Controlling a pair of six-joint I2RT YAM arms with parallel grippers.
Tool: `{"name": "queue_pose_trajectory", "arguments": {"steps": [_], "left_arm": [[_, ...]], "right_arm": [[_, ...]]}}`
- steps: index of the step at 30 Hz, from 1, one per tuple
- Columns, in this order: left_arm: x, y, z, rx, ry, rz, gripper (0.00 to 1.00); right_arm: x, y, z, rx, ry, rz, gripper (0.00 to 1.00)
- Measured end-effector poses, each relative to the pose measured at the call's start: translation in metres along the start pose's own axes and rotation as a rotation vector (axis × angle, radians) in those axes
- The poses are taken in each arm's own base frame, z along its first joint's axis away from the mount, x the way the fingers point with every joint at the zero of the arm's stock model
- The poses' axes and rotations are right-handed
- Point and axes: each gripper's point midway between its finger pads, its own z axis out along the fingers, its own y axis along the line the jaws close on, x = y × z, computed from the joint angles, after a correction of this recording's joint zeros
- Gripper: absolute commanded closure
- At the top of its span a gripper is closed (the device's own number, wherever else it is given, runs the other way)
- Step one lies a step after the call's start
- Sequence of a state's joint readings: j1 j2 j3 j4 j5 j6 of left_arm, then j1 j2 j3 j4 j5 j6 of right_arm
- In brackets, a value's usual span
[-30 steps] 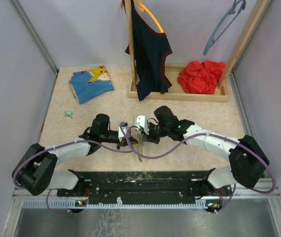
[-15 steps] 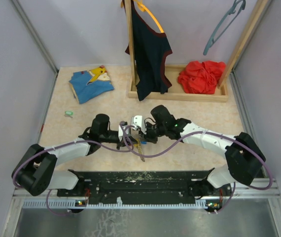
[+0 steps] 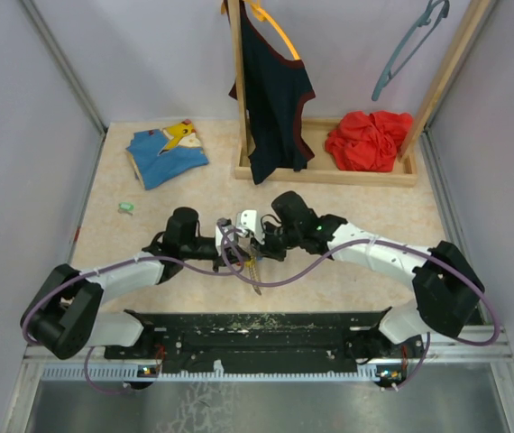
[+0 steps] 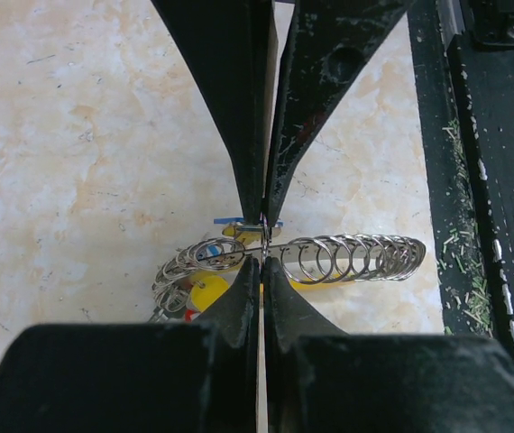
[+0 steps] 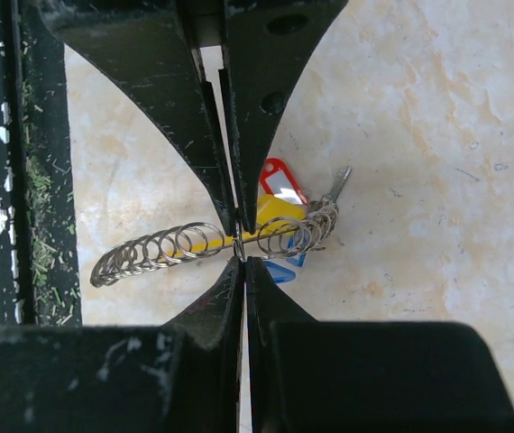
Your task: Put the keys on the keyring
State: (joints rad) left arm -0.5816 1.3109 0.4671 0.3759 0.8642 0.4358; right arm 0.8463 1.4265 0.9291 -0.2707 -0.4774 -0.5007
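Observation:
My left gripper (image 3: 243,244) and right gripper (image 3: 258,243) meet tip to tip above the middle of the table. Both are shut on the keyring (image 3: 254,268), which dangles below them. In the left wrist view my fingertips (image 4: 261,262) pinch a small ring on the keyring (image 4: 356,259), facing the right gripper's fingers (image 4: 239,135). A yellow tag (image 4: 207,290) hangs underneath. In the right wrist view my gripper (image 5: 243,260) holds the same spot on the keyring (image 5: 162,248), beside a red tag (image 5: 281,183) and the blue key (image 5: 279,271). The mint green key (image 3: 127,207) lies far left.
A blue garment (image 3: 167,153) lies at the back left. A wooden rack (image 3: 325,171) at the back carries a dark top (image 3: 275,90) and a red cloth (image 3: 370,140). A grey hanger (image 3: 410,45) hangs at the upper right. The black base rail (image 3: 266,329) runs along the near edge.
Both grippers, still shut together on the keyring, have drifted slightly left, and the right arm has stretched further towards the left.

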Motion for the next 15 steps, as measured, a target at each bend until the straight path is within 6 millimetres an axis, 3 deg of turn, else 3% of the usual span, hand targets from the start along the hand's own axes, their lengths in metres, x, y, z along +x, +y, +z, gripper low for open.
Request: {"name": "queue_pose_trajectory", "arguments": {"steps": [5,15], "left_arm": [[-0.0021,0.0039,-0.0020,-0.022,-0.003,-0.010,1.00],[-0.0078,0.0083,-0.0019,-0.058,-0.029,0.028,1.00]], "right_arm": [[-0.0026,-0.0032,0.0002,0.011,0.004,0.010,1.00],[-0.0088,-0.0042,-0.0038,0.026,-0.006,-0.012,0.70]]}}
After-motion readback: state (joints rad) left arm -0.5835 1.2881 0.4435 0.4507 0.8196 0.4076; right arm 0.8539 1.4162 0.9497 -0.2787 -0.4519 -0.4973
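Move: The thin silver loop of the keyring sits between the two sets of shut fingertips, about 1 cm to the left hand's right and 1 cm to the right hand's left, level with both. From the right hand, the coiled body of the keyring has its middle some 2 cm back, 1 cm left and 3 cm below; the round yellow tag is about 2 cm ahead, 2 cm left and 4 cm below, and the red tag 3 cm ahead, 4 cm left and 5 cm below. The thin silver loop stays pinched in the left fingers while the right fingers, shut at first, spread to about a quarter of their range around its far end and let go of it. Both hands meanwhile ease upward about 1 cm and slightly forward together, the left turning only a few degrees; the right hand has not yet drawn away sideways. ##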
